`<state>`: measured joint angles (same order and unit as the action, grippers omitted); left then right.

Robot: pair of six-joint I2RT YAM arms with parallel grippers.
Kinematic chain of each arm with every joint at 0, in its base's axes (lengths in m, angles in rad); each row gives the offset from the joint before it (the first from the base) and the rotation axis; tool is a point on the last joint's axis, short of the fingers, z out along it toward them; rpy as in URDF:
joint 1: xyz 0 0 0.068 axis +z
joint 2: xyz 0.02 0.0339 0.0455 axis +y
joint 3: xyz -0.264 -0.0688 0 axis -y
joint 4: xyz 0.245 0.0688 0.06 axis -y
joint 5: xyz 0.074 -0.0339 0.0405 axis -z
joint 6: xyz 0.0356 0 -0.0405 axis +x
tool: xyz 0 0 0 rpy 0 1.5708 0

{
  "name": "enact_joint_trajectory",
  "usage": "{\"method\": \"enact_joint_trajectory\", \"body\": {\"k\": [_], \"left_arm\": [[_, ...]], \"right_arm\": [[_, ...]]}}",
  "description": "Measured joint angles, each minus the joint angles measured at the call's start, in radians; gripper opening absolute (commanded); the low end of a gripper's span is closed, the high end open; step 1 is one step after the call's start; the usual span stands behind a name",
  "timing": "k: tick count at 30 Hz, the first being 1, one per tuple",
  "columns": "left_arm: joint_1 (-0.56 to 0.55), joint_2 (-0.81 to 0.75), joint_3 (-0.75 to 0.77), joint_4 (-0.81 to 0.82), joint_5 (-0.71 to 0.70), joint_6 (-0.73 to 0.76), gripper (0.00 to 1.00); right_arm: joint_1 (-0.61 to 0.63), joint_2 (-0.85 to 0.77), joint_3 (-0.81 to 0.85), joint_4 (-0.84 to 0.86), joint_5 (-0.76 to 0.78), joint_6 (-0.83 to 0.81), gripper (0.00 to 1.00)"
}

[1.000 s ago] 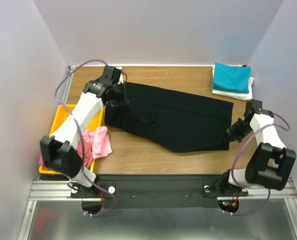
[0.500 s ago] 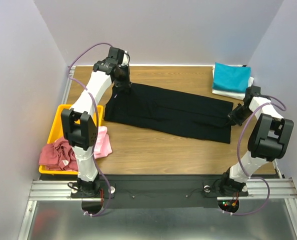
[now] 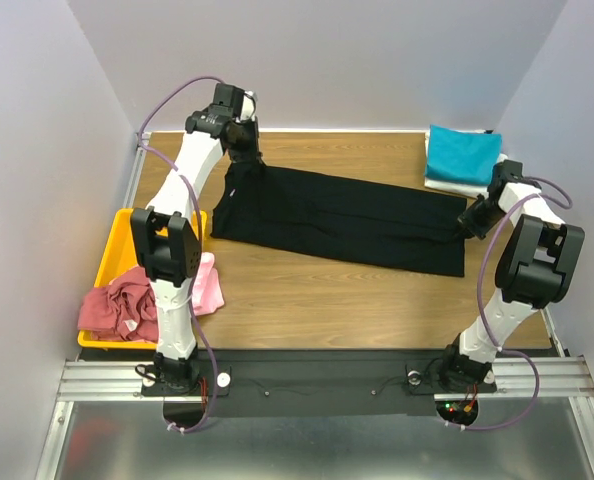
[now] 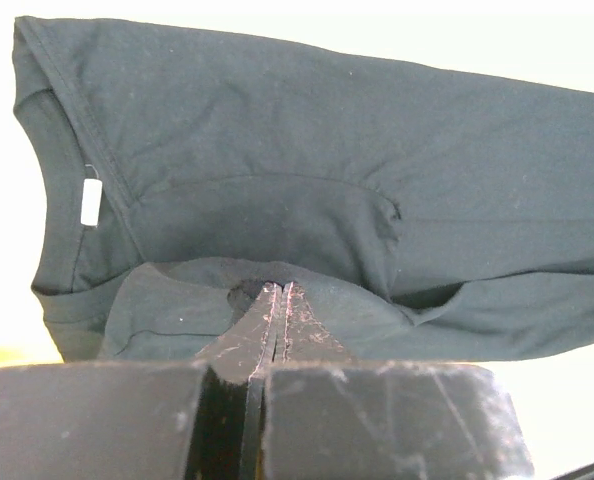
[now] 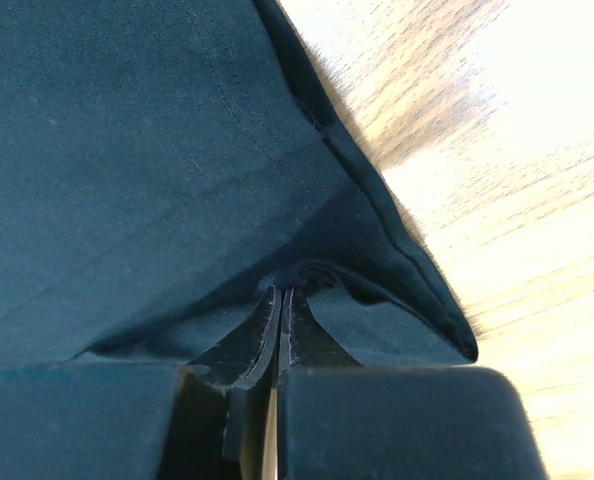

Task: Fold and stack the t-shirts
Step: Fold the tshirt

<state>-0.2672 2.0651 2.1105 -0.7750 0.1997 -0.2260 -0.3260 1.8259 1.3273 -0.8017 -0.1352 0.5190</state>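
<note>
The large black t-shirt (image 3: 347,218) lies folded lengthwise across the wooden table, a long band from back left to right. My left gripper (image 3: 245,165) is shut on its left end near the collar (image 4: 72,190), pinching a fold of cloth (image 4: 197,300). At the shirt's right end my right gripper (image 3: 474,217) is shut on the hem (image 5: 397,240). A folded teal t-shirt (image 3: 463,152) rests on a white one (image 3: 457,186) at the back right. The pink t-shirt (image 3: 209,285) and the dusty red one (image 3: 122,305) lie in and over the yellow tray.
The yellow tray (image 3: 117,245) sits at the left edge of the table, beside my left arm. Grey walls close in the left, back and right sides. Bare wood (image 3: 337,300) shows in front of the black shirt.
Both grippers have carried the near edge of the black shirt toward the back, folding it into a narrower band. Both arms now reach farther back.
</note>
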Motion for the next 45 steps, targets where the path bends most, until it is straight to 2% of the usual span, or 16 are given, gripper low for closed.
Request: {"method": "enact_joint_trajectory", "body": {"k": [17, 29, 45], "left_arm": [[0.02, 0.032, 0.06, -0.016, 0.038, -0.008, 0.0], [0.021, 0.087, 0.065, -0.022, 0.037, -0.007, 0.0], [0.035, 0.155, 0.151, 0.016, 0.073, -0.034, 0.0]], "right_arm": [[-0.041, 0.005, 0.054, 0.0, -0.001, -0.018, 0.0], [-0.054, 0.15, 0.138, 0.002, -0.011, -0.039, 0.0], [-0.054, 0.208, 0.256, 0.003, -0.013, -0.04, 0.02]]}}
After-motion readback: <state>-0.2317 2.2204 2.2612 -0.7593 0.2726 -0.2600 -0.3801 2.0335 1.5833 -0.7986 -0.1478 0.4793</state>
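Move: My right hand pinches the black t-shirt's near edge low over the table. The far right corner it is taken to is some 9 cm straight ahead and 5 cm below, and the folded blue t-shirt stack's middle is about 19 cm straight ahead. My left hand holds the other end high: the far edge is roughly 8 cm ahead of it and 21 cm down, and the white collar label lies about 8 cm left, 1 cm ahead, equally low. I keep both grips shut on the black t-shirt and carry the held edge on towards its far edge. My right hand swings right and then forward, about 6 cm forward and 4 cm right in all, staying low with a small bob and dip. My left hand eases forward roughly 4 cm, rising slightly first, then sinking to end about 2 cm lower. ##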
